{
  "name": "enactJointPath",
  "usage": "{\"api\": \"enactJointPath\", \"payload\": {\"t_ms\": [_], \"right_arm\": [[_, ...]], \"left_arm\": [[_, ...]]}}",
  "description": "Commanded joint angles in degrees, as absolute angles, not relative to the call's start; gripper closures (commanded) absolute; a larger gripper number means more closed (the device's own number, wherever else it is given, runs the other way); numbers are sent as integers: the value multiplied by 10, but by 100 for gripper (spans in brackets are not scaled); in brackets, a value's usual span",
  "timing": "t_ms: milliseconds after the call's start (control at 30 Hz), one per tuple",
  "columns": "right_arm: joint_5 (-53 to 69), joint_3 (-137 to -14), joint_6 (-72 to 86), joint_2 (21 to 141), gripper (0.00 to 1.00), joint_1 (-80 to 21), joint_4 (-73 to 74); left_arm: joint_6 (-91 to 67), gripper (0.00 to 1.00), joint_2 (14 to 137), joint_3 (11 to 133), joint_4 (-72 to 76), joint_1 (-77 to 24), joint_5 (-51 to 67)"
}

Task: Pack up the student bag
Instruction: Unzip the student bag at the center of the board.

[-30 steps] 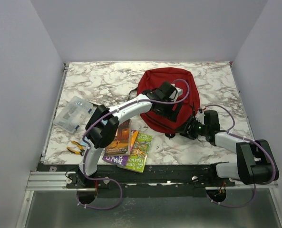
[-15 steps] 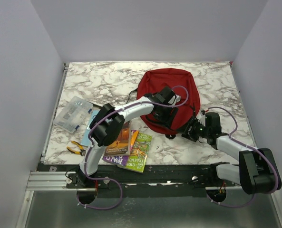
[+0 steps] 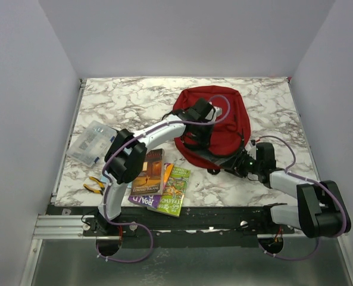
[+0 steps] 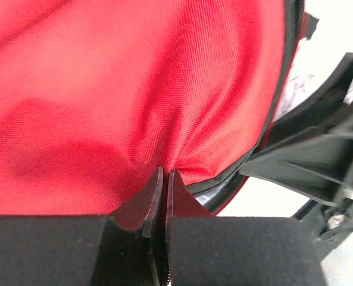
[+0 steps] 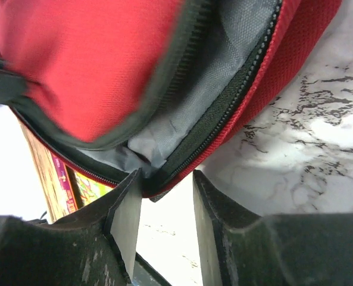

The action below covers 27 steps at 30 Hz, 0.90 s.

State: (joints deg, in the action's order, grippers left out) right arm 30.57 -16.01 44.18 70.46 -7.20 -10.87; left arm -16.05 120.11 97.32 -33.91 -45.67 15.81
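The student bag, dark red with black zipper lines, lies at the back right of the marble table. My left gripper reaches over its near side. In the left wrist view this gripper is shut on a pinch of the bag's red fabric, which puckers toward the fingertips. My right gripper sits low at the bag's near right rim. In the right wrist view it stands open, the zipper edge just at its fingertips. The bag's mouth gapes there, showing grey lining.
Three books lie fanned near the front edge, left of the bag. A clear plastic box and yellow-handled pliers sit at the left. The right arm's black wrist is close beside the left gripper.
My left gripper has closed on the bag's fabric and drawn back a little. The right gripper has stayed at the bag's near rim, its fingers a bit closer together.
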Motion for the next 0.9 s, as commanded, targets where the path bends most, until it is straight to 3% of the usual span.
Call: {"api": "enactJointPath", "payload": {"t_ms": [0, 67, 433, 867], "right_arm": [[331, -160, 448, 750, 66, -76, -169], [331, -162, 459, 766, 75, -76, -193], [320, -176, 469, 790, 98, -76, -221], [250, -202, 482, 751, 99, -77, -218]], "left_arm": [[-194, 100, 1111, 1030, -330, -408, 195], [-200, 100, 1091, 1050, -325, -390, 210], [-223, 100, 1028, 1071, -270, -347, 317], [-300, 100, 1158, 1176, -271, -343, 411]]}}
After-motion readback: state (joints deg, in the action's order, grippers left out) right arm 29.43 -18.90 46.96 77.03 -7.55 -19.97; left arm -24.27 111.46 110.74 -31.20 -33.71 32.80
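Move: The left hand has the upper flap's zipped edge pinched; the student bag's middle is about 10 cm ahead of it, 2 cm to its right and some 4 cm lower, with the brown book roughly 22 cm left and 10 cm back. For the right hand, the opening's lower rim lies about 2 cm ahead, 1 cm left and 1 cm below its open fingers, while the green book is some 21 cm left and 9 cm back. Sharply up about 20 cm and some 7 cm forward, the left hand pulls the pinched flap edge off the bag's opening, then stays high while its wrist swings about 25 degrees so the fingers point flatter to the right. Meanwhile the right hand dips slightly, shuts its fingers on the red edge at the opening's near right corner and eases forward about 3 cm with it. ##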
